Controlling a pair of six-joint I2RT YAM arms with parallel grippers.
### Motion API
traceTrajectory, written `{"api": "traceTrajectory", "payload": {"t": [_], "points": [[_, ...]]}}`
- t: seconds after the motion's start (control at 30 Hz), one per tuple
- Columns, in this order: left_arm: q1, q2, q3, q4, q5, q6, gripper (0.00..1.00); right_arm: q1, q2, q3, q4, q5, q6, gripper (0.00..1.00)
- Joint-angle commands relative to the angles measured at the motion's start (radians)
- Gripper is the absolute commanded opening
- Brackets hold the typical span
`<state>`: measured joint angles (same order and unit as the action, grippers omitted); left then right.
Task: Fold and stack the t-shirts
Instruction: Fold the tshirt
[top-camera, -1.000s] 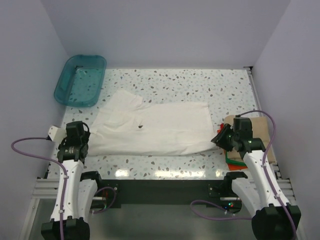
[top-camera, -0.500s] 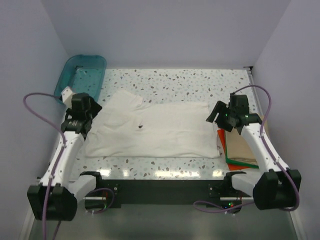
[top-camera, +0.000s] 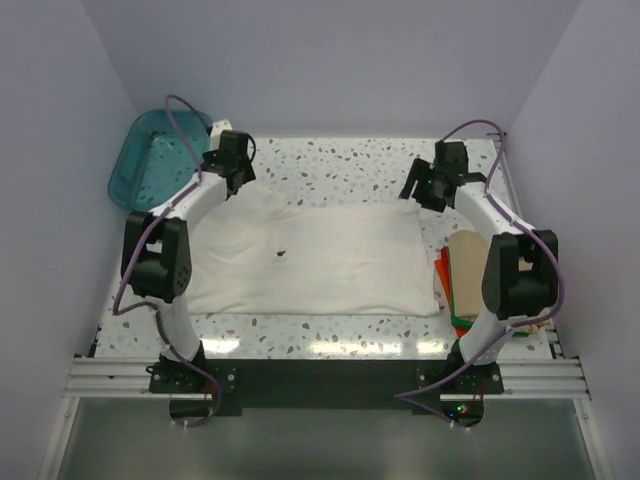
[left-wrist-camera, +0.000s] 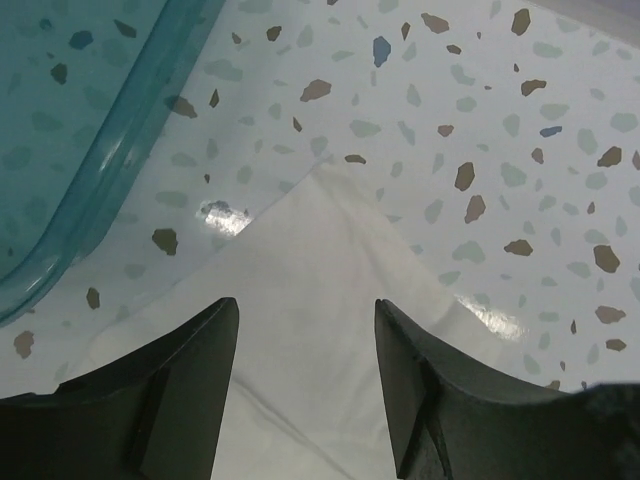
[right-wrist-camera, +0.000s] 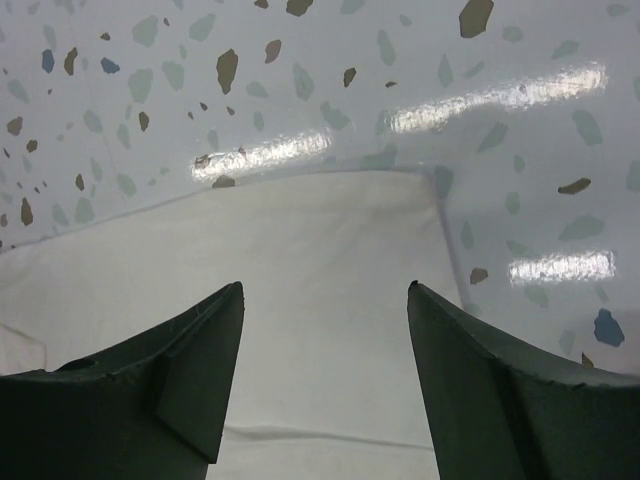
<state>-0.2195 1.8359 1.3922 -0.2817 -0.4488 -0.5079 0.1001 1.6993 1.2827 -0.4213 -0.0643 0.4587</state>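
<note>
The off-white t-shirt (top-camera: 320, 255) lies flat across the middle of the table, a tiny dark mark (top-camera: 281, 253) near its centre. My left gripper (top-camera: 236, 181) is open and empty above its far left corner (left-wrist-camera: 330, 250). My right gripper (top-camera: 415, 195) is open and empty above its far right corner (right-wrist-camera: 400, 200). A stack with a tan shirt (top-camera: 465, 275) on top and orange-red (top-camera: 442, 282) and green (top-camera: 462, 324) edges below lies at the right, partly hidden by my right arm.
A teal translucent plastic tub (top-camera: 150, 160) stands at the far left corner and shows beside the shirt in the left wrist view (left-wrist-camera: 90, 150). Walls close in the table on three sides. Bare speckled tabletop (top-camera: 330, 155) lies beyond the shirt.
Both arms have swung from the near edge out to the far corners of the off-white shirt. The shirt's near edge lies straighter than a second ago.
</note>
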Motion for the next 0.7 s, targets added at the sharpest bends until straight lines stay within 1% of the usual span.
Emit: {"api": "traceTrajectory", "payload": {"t": [0.0, 0.17, 0.27, 0.47, 0.67], "points": [[-0.003, 0.133, 0.155, 0.033, -0.048, 0.118, 0.61, 0.004, 0.074, 0.085, 0.067, 0.029, -0.031, 0.69], [-0.001, 0.317, 0.336, 0.013, -0.062, 0.186, 0.61, 0.004, 0.158, 0.138, 0.092, 0.027, -0.04, 0.69], [0.002, 0.388, 0.402, 0.007, -0.059, 0.212, 0.61, 0.003, 0.171, 0.142, 0.093, 0.024, -0.046, 0.69], [0.026, 0.47, 0.468, -0.001, -0.041, 0.215, 0.61, 0.001, 0.178, 0.139, 0.096, 0.06, -0.066, 0.69], [0.042, 0.505, 0.469, 0.004, -0.007, 0.206, 0.59, -0.007, 0.203, 0.159, 0.084, 0.081, -0.075, 0.69]]}}
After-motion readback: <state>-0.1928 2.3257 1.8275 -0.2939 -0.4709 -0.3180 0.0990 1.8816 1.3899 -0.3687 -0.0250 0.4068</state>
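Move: The far-left sleeve tip of the t-shirt lies about 12 cm ahead of the left hand, 2 cm to its left and 12 cm below. The teal bin stands some 21 cm left of that hand and 12 cm ahead; the shirt's middle is about 15 cm to its right and 6 cm back. For the right hand, the shirt's far-right corner is roughly 8 cm ahead, 3 cm right and 11 cm below, and the folded stack some 22 cm right and 8 cm back. Forward and down together, fast at first and then easing, the left hand reaches about 9 cm out towards the sleeve tip and sinks nearly as far, its left side rolling up some 10 degrees as the fingers tip slightly down. The right hand makes a shorter forward-and-down approach to the far-right corner, then nearly stops above the cloth. Both grippers stay open. ##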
